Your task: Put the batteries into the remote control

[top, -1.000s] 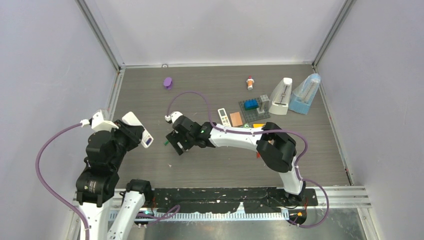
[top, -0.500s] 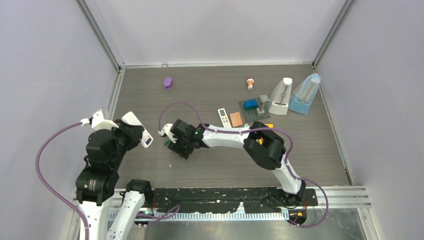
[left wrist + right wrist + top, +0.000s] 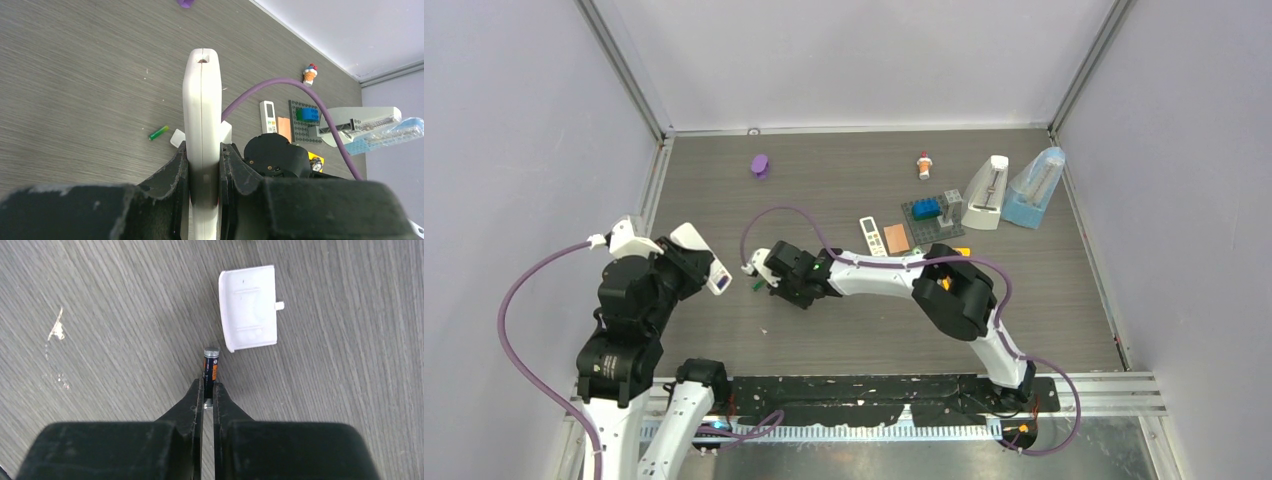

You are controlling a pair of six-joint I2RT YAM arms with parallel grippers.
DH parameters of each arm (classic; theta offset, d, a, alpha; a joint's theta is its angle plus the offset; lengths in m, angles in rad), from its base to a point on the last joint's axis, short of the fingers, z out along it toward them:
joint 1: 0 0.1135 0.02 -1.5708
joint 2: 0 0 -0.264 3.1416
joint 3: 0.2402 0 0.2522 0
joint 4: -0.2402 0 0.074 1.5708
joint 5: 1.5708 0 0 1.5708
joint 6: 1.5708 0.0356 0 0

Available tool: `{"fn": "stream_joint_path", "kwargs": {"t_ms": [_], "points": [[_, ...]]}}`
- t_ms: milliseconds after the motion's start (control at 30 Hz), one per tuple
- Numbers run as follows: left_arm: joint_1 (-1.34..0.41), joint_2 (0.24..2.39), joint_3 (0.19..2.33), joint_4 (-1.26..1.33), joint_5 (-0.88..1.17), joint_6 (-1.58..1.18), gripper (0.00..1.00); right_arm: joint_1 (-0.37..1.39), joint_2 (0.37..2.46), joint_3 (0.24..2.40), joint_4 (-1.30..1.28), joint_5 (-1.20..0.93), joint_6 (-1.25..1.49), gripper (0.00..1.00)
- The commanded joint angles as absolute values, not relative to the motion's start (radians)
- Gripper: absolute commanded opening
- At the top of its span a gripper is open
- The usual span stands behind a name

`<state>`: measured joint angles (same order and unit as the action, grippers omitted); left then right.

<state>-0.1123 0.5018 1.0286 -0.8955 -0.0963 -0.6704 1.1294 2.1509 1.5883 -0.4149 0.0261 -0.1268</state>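
Observation:
My left gripper [image 3: 204, 150] is shut on the white remote control [image 3: 202, 110], holding it edge-up above the table's left side [image 3: 704, 258]. A green battery [image 3: 158, 133] lies on the table just beyond it, next to the white battery cover [image 3: 248, 307]. My right gripper [image 3: 209, 390] is down at the table and shut on a dark battery with an orange band [image 3: 210, 371], whose silver end points toward the cover. In the top view the right gripper [image 3: 774, 282] sits beside the green battery [image 3: 755, 286].
A second small remote [image 3: 871, 234], an orange card [image 3: 896, 238] and a grey baseplate [image 3: 932, 225] carrying a blue brick lie right of centre. A white metronome [image 3: 988, 192] and a blue one [image 3: 1035, 187] stand at the back right. A purple object [image 3: 760, 165] and a small figure [image 3: 924, 165] sit at the back.
The right gripper has moved down and shut its jaws on the dark battery. The left arm holds the remote as before.

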Motion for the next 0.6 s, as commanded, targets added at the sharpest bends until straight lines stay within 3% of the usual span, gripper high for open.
{"fn": "stream_joint_path", "kwargs": {"t_ms": [0,300,467,567], "points": [[-0.107,0.52,1.042,-0.849,-0.041,-0.649,0.0,1.13,2.017,1.538,-0.418,0.053,-0.108,0.05],[-0.108,0.637,0.952,-0.682,0.335,-0.631,0.0,1.114,1.591,1.262,-0.363,0.055,-0.035,0.05],[-0.11,0.768,0.828,-0.39,0.738,-0.731,0.0,1.116,1.386,1.203,-0.417,0.044,-0.042,0.05],[-0.138,0.823,0.718,-0.167,0.851,-0.838,0.0,1.17,1.32,1.239,-0.511,0.06,-0.084,0.05]]}}
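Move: The right hand, low over the table, already grips a battery. The remote control is about 10 cm to its left, 3 cm nearer the bases and 27 cm higher, still held by the left hand with one battery in its open compartment. From the right hand the loose white cover lies roughly 3 cm ahead and 2 cm left, the green battery some 4 cm ahead and 5 cm left. From the left hand the gripped battery is 10 cm right, 3 cm ahead and 27 cm below. Upward and fast, the right hand carries the pinched battery about 19 cm off the table, swinging right and somewhat back as its left side tilts up. The left hand keeps its grip on the remote control and brings it rightwards some 11 cm, sinking and reaching slightly forward while turning clockwise, so that remote and battery close on each other. ##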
